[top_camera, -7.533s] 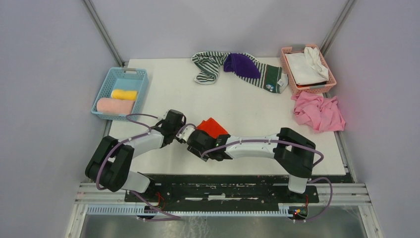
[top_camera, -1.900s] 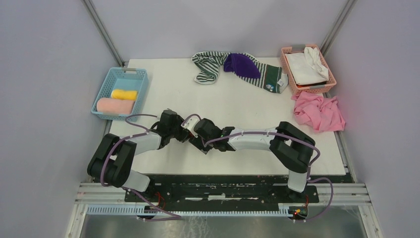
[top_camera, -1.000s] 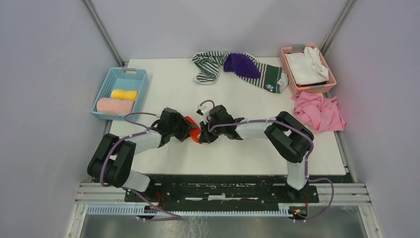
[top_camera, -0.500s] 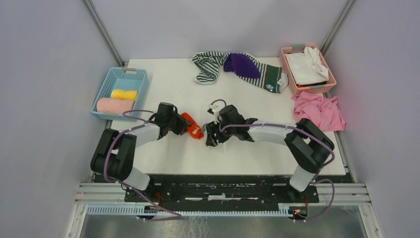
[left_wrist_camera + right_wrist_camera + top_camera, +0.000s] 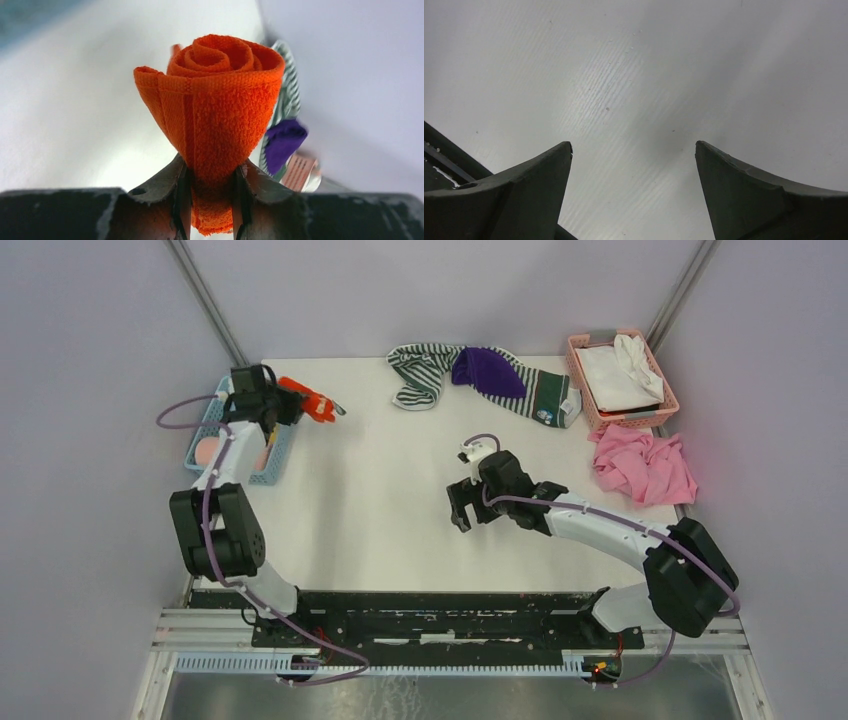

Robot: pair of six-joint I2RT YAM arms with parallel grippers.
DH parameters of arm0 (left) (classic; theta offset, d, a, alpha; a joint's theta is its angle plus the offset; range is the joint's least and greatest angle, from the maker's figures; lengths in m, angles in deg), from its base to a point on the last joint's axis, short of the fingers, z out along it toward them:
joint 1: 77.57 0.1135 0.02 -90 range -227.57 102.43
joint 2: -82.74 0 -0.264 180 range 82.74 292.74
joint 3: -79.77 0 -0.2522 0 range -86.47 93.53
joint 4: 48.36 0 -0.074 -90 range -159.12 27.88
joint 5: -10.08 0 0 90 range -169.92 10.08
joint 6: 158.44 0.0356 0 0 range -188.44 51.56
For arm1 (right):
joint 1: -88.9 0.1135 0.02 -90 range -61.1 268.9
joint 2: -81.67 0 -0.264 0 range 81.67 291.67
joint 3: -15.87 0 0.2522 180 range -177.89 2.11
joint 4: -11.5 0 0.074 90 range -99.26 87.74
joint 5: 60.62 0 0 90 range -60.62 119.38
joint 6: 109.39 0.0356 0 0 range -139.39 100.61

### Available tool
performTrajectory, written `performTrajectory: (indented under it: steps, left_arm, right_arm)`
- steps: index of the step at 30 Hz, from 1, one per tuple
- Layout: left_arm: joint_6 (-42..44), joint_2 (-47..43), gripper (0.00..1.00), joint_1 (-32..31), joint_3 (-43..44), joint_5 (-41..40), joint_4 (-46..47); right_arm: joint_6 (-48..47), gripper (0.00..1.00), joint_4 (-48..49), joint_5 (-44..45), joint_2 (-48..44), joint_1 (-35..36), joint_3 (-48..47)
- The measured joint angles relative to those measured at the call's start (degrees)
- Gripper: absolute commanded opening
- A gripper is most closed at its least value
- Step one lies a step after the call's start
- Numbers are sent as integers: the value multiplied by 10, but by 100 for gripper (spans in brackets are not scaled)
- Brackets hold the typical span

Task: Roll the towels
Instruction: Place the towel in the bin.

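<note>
An orange-red towel [image 5: 308, 401], rolled into a tight spiral [image 5: 220, 105], hangs in the air at the far left, next to the blue basket [image 5: 203, 424]. My left gripper [image 5: 288, 398] is shut on its lower end [image 5: 210, 170]. My right gripper [image 5: 459, 508] hovers low over the bare white table near the middle, open, with nothing between its fingers [image 5: 634, 146]. At the back lie a green-and-white striped towel [image 5: 420, 375] with a dark green end and a purple towel [image 5: 487, 370]. A crumpled pink towel [image 5: 645, 465] lies at the right.
The blue basket holds a rolled light pink towel [image 5: 208, 451], partly hidden by my left arm. A pink basket [image 5: 592, 408] with white cloth [image 5: 615, 375] stands at the back right. Grey walls close in on both sides.
My left gripper shut on the orange-red roll and carried it from mid-table up to the far left beside the blue basket. My right gripper let go, opened wide and drew back right.
</note>
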Motion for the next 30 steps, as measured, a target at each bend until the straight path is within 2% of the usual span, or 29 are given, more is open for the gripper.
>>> performTrajectory:
  steps: [4,7,13,19,23,30]
  left_arm:
    - [15,59,21,59,111,-16,-12]
    - [17,98,21,88,160,-28,-9]
    - [18,200,21,118,256,-54,4]
    - [18,274,22,131,270,-67,30]
    - [18,321,21,141,289,-79,15]
    - [18,331,23,151,279,-110,-31]
  right_arm:
    - [-6,100,-17,17,0,-6,5]
    - [-11,100,-22,22,0,-8,9]
    - [-21,100,-25,21,5,-11,19]
    - [-31,100,-26,21,28,-11,19]
    - [-33,100,-26,22,35,-12,19]
    - [-35,100,-28,24,41,-14,19]
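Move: The left hand already grips the orange rolled towel crosswise and carries it towards the blue bin's empty far end, about 16 cm to its left, 8 cm ahead and 13 cm below. The yellow roll already in the bin lies some 17 cm left and 2 cm ahead; the pink roll, about 19 cm left and 3 cm back, both some 13 cm down. From the idle right hand that empty end is about 49 cm left, 28 cm ahead and 4 cm lower. Keeping its pinch on the orange roll, the left hand sweeps about 20 cm left and some 10 cm forward, first lifting slightly, then sinking about 14 cm to bring the roll down into the bin's empty far end beyond the yellow roll, easing back a couple of centimetres late on. On the way it turns some 20 degrees counter-clockwise and its fingers finally tip down, still shut on the towel, while the open right hand, empty, drifts about 4 cm down and 3 cm right over bare table. ##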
